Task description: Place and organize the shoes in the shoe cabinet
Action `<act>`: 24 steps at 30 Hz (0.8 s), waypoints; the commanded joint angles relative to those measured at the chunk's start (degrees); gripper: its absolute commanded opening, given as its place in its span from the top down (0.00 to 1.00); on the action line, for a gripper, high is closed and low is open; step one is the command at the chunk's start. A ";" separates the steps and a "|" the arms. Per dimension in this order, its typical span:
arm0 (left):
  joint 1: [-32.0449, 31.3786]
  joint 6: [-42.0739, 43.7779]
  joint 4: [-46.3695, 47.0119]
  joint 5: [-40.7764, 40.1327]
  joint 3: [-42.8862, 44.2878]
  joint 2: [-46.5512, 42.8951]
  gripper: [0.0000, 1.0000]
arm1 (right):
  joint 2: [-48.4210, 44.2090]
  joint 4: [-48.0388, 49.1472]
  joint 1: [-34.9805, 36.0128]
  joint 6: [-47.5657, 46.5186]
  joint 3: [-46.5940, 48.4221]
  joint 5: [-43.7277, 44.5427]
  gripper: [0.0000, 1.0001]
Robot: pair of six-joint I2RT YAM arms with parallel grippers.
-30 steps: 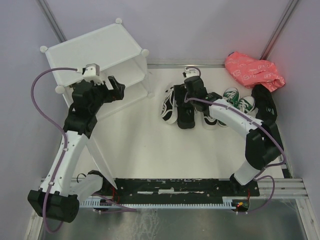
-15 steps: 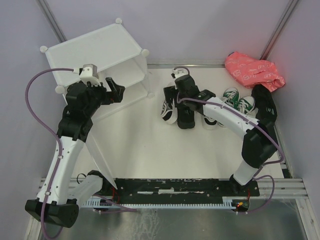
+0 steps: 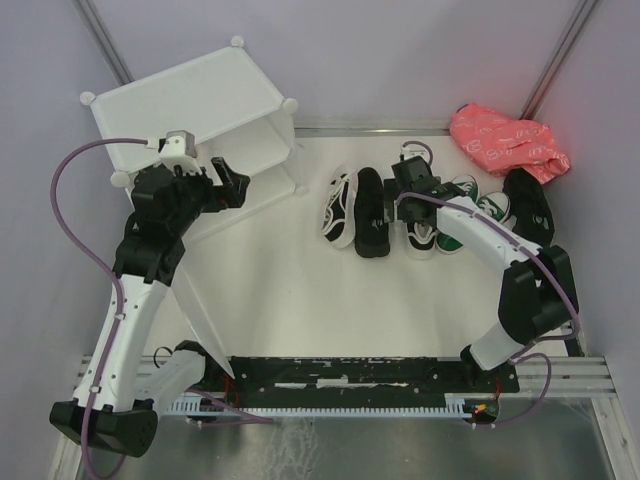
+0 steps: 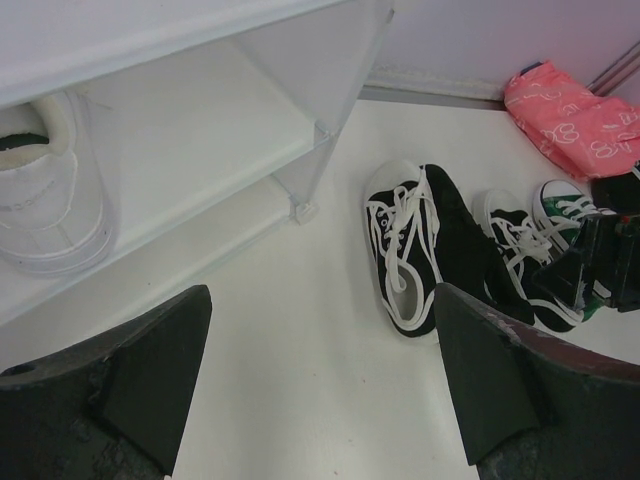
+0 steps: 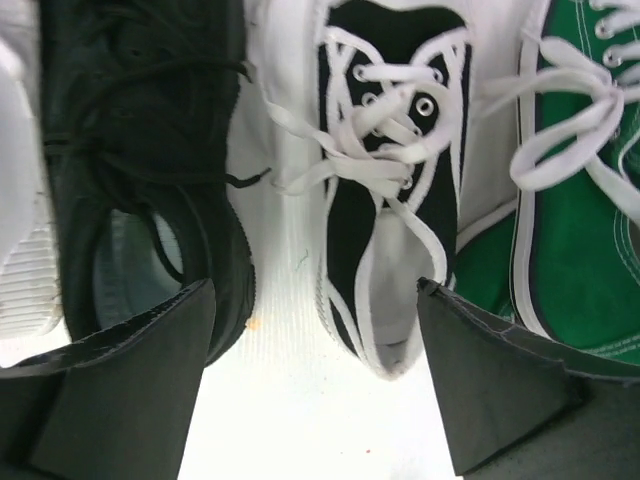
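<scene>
The white shoe cabinet [image 3: 190, 95] stands at the back left with its front open. A white sneaker [image 4: 45, 195] sits on its inner shelf [image 4: 215, 130]. My left gripper [image 3: 238, 180] hovers open and empty in front of the cabinet, over bare floor [image 4: 320, 330]. A row of shoes lies mid-table: a black sneaker with white laces [image 3: 340, 208], a plain black shoe [image 3: 372, 225], a second laced black sneaker [image 5: 390, 190] and green sneakers [image 3: 470, 198]. My right gripper [image 5: 315, 295] is open just above the second sneaker's heel, holding nothing.
A pink bag [image 3: 508, 140] lies at the back right. Another black shoe [image 3: 530, 205] rests by the right wall. The cabinet's open door panel [image 3: 200, 305] slants down toward the left arm's base.
My right gripper has swung right, from above the plain black shoe to above the laced black sneaker beside the green pair. The left gripper shifted slightly left.
</scene>
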 commanded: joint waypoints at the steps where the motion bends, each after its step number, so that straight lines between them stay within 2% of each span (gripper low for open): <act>1: 0.16 -1.93 1.36 1.44 -0.52 -1.61 0.03 | -2.64 0.11 -2.76 2.02 -2.94 -1.20 0.19; 4: 0.12 -1.95 1.36 1.58 -0.52 -1.74 0.03 | -1.28 2.36 -5.00 2.90 -4.98 -5.05 0.33; 6: 0.16 -1.96 1.36 1.58 -0.67 -1.70 0.03 | 0.20 3.27 -5.44 3.01 -5.50 -7.30 0.39; 12: 0.18 -2.00 1.62 2.05 -0.96 -1.39 0.03 | 5.29 6.00 -5.95 3.87 -6.31 -8.29 0.39; 17: 0.16 -1.72 1.41 1.98 -0.97 -1.39 0.03 | 9.61 7.50 -6.42 4.06 -5.43 -7.72 0.44; 18: 0.22 -1.70 1.30 2.04 -0.96 -1.39 0.03 | 10.26 7.53 -6.76 4.26 -5.44 -7.60 0.50; 20: 0.17 -1.47 0.92 2.16 -0.77 -1.52 0.03 | 10.44 7.47 -7.07 4.85 -6.06 -5.91 0.74; 21: 0.19 -1.37 0.73 2.23 -0.70 -1.61 0.03 | 9.65 7.34 -7.08 4.92 -6.52 -3.99 0.82; 23: 0.16 -1.27 0.50 2.19 -0.61 -1.82 0.03 | 6.58 7.50 -6.99 4.94 -7.99 -0.89 0.97; 24: 0.15 -1.33 0.51 2.27 -0.61 -1.87 0.03 | 4.62 7.55 -7.02 4.44 -8.49 0.61 1.00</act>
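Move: The black-and-white laced shoe, heel towards the robot, has its middle about 5 cm ahead of your right gripper, 6 cm to its right and 10 cm below. Level with that middle, the black shoe lies about 6 cm to the gripper's left, the striped sneaker some 15 cm to its left and the green shoe 16 cm to its right. From the left gripper the laced shoe is roughly 45 cm right, 10 cm ahead and 30 cm below. Shift the right gripper some 3 cm to the right while partly narrowing the wide-open fingers, then lower it about 9 cm onto the left side of the laced shoe's opening, tipping the fingers some 10 degrees further down. At the bottom, close them almost fully, pinching the left collar wall near the heel. ##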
